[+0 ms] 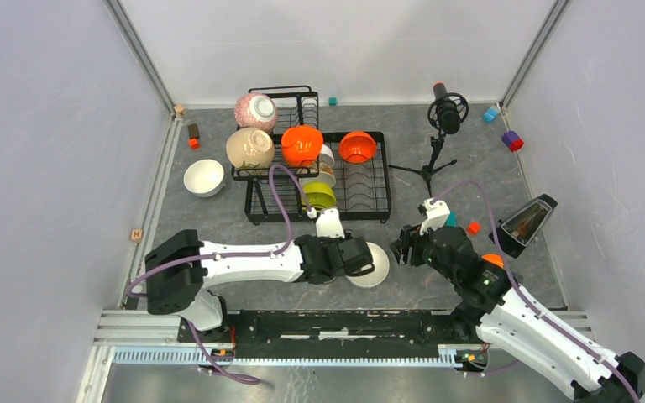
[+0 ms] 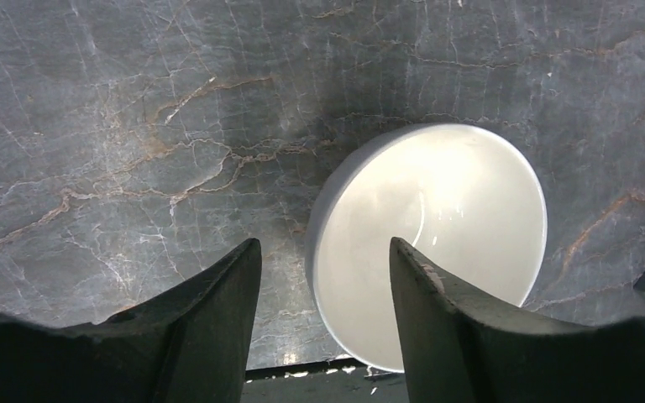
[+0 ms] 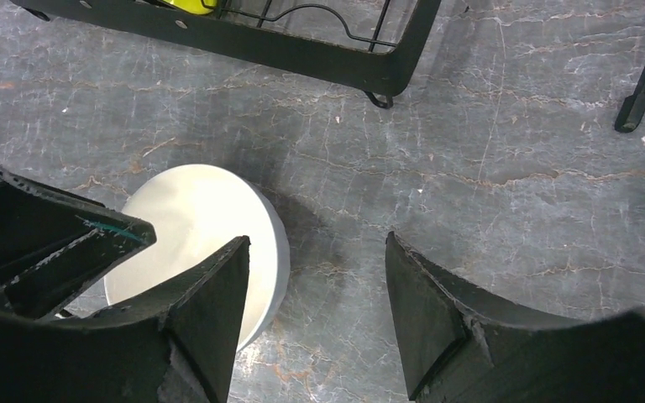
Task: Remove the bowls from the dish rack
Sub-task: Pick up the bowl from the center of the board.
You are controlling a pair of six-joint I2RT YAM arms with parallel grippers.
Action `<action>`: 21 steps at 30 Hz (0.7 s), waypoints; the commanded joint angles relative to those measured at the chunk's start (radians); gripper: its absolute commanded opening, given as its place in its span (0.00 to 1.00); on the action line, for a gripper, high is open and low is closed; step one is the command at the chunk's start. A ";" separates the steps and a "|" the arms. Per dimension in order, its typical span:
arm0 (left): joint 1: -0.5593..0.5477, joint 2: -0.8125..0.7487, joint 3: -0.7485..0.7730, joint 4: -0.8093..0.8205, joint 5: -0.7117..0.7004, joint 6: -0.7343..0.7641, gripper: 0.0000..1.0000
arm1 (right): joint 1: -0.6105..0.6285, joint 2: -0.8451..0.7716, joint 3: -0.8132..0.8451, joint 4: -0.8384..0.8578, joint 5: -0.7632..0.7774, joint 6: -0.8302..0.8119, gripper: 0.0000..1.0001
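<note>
The black wire dish rack stands mid-table. It holds a pink-speckled bowl, a beige bowl, two orange bowls, cream bowls and a lime green bowl. A white bowl rests upright on the table in front of the rack. My left gripper is open, its fingers straddling that bowl's near rim. My right gripper is open just right of the bowl, with bare table between its fingers.
Another white bowl sits on the table left of the rack. A microphone tripod stands right of the rack, one leg near my right gripper. A black wedge-shaped object and small coloured blocks lie at the right.
</note>
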 commanded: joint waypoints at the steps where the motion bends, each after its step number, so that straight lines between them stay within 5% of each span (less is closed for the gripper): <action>1: 0.016 0.030 0.011 0.022 0.023 -0.055 0.62 | 0.003 -0.009 -0.022 0.045 -0.021 0.009 0.65; 12: 0.035 0.064 -0.032 0.050 0.028 -0.062 0.46 | 0.002 -0.027 -0.039 0.057 -0.063 0.012 0.64; 21: 0.035 0.054 -0.051 0.067 0.028 -0.030 0.02 | 0.001 -0.046 -0.022 0.039 -0.069 -0.024 0.64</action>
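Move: The white bowl standing on the board has its middle about 5 cm to the right of the left hand, 1 cm ahead and 5 cm below, so its left rim lies nearly under the open fingers. The lime bowl in the rack is about 17 cm ahead of the left hand and 7 cm to its left; the red-orange bowl is some 28 cm ahead and 2 cm right. From the right hand, the white bowl is roughly 8 cm left, 3 cm back and 8 cm below. Straight down, about 3 cm, the left hand sinks over the white bowl's left rim with one finger inside the bowl and the other outside. Its fingers close as it goes, mostly once it has nearly stopped sinking, from well open to nearly shut, and pinch the bowl's wall between them, the grip effort rising at the end. ##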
